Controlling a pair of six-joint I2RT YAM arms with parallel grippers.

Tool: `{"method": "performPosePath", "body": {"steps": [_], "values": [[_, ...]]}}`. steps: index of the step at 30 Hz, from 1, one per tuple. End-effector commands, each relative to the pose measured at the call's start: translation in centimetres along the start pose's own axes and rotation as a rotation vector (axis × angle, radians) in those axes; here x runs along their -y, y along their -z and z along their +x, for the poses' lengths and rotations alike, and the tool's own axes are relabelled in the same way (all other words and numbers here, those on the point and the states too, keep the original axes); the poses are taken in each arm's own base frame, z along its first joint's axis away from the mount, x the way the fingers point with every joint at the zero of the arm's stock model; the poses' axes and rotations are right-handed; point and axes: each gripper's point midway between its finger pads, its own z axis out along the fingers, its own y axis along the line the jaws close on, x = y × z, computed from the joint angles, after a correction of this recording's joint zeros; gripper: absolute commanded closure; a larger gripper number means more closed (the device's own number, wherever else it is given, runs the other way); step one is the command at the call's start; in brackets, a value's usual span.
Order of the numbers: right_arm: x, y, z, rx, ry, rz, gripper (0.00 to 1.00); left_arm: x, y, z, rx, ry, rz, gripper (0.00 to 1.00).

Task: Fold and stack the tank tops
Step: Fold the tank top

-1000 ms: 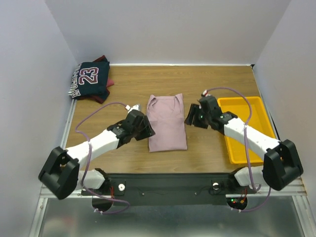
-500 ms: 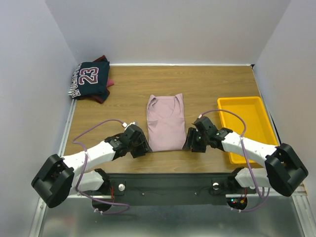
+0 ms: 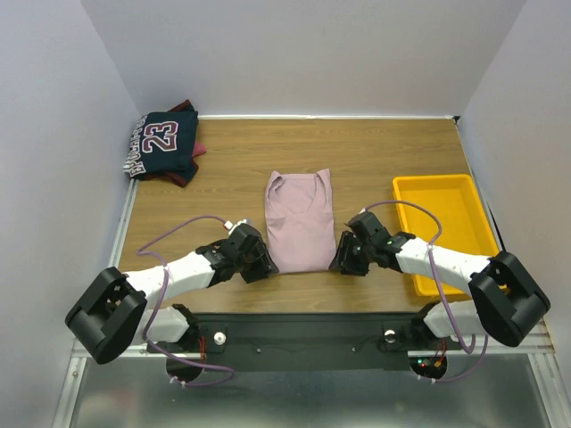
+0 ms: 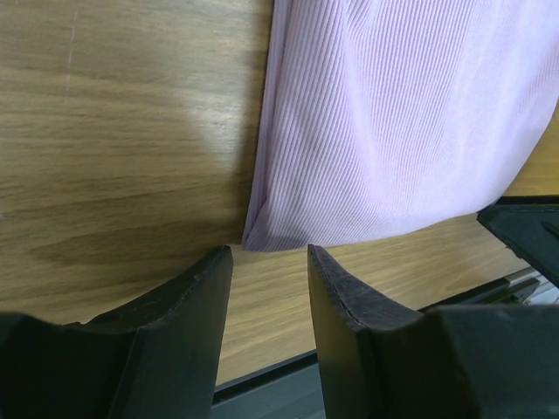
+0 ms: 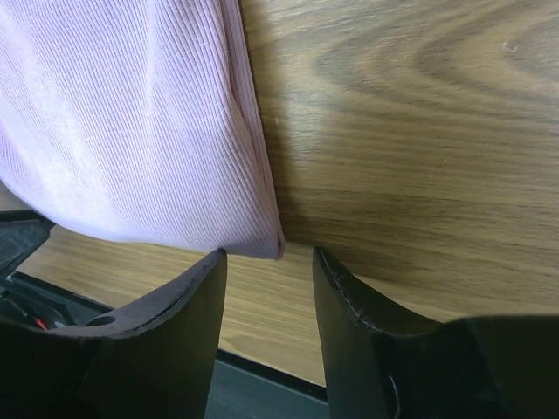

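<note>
The dusty pink tank top point(image 3: 299, 218) lies spread out flat at the table's middle. My left gripper point(image 3: 260, 267) stands open at its near left corner. In the left wrist view that corner of the pink top point(image 4: 393, 131) lies just past the left gripper point(image 4: 269, 251), with only bare wood between the fingers. My right gripper point(image 3: 339, 260) stands open at the near right corner. In the right wrist view the pink top point(image 5: 131, 113) ends right at the tips of the right gripper point(image 5: 266, 253). The navy "23" tank top point(image 3: 161, 143) rests on the maroon one point(image 3: 198, 150) at the far left.
A yellow tray point(image 3: 442, 223) sits on the right side, close to my right arm. The table's near edge and a dark metal rail point(image 4: 262, 380) run just behind both grippers. White walls enclose the table on three sides.
Both grippers have moved from beside the pink top's middle toward the near edge, down to its near corners. The right jaws have narrowed a little. The pink top has not moved.
</note>
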Motion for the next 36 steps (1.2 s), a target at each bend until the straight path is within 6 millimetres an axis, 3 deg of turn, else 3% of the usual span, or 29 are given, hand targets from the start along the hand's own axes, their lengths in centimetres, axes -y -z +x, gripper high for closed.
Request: {"method": "performPosePath", "body": {"steps": [1, 7, 9, 14, 16, 19, 25, 30, 32, 36], "values": [[-0.1, -0.6, -0.4, 0.035, -0.015, -0.003, 0.51, -0.9, -0.9, 0.3, 0.007, 0.004, -0.027, 0.5], [0.1, -0.9, -0.9, 0.061, -0.024, 0.008, 0.57, -1.2, -1.3, 0.5, 0.004, -0.002, -0.045, 0.56], [0.0, -0.9, -1.1, 0.073, -0.025, 0.009, 0.61, -1.3, -1.4, 0.5, 0.007, -0.009, -0.052, 0.64], [-0.4, -0.8, -2.4, 0.118, -0.003, 0.014, 0.85, -0.6, -1.5, 0.0, 0.02, -0.044, -0.039, 1.0], [-0.9, -0.7, -2.6, 0.119, 0.016, 0.003, 0.94, 0.1, -1.2, -0.3, 0.027, -0.069, -0.025, 1.0], [-2.0, 0.0, -2.3, 0.098, 0.052, -0.046, 0.99, 0.7, -0.5, 0.1, 0.018, -0.101, -0.015, 1.0], [-3.0, 2.6, -0.6, 0.093, 0.138, -0.067, 1.0, 0.1, 1.6, 2.4, -0.036, -0.142, -0.031, 1.0], [-4.8, 5.9, 1.2, 0.122, 0.191, -0.139, 1.0, 2.2, 5.2, 3.9, -0.026, -0.163, 0.03, 1.0], [-5.2, 6.9, 1.8, 0.124, 0.201, -0.142, 1.0, 3.5, 6.6, 3.7, 0.006, -0.152, 0.055, 1.0], [-7.3, 9.4, 0.3, 0.198, 0.219, -0.175, 1.0, 4.7, 8.9, 1.9, 0.09, -0.132, 0.081, 1.0]]}}
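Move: The folded tank top's left hem corner lies practically between the left hand's open fingertips, about 1 cm ahead, 1 cm right and 1 cm below; its right hem corner sits likewise some 1 cm ahead of the right hand and 1 cm below. From the left hand, that right corner is about 18 cm to the right, and the shoulder end 26 cm ahead and 9 cm right. The yellow bin's middle is some 29 cm right and 8 cm ahead of the right hand. The tank top's two near hem corners are pinched as both hands ease in about 1 cm and shut their fingers on them, left slightly first. Still gripping, both hands then pull back towards the base and lift some 7 to 8 cm, the left drawing back about 7 cm, the right about 5 cm. They close in on each other by a few centimetres and turn roughly 10 degrees, left clockwise, right counter-clockwise, the right also tipping its fingers up. ##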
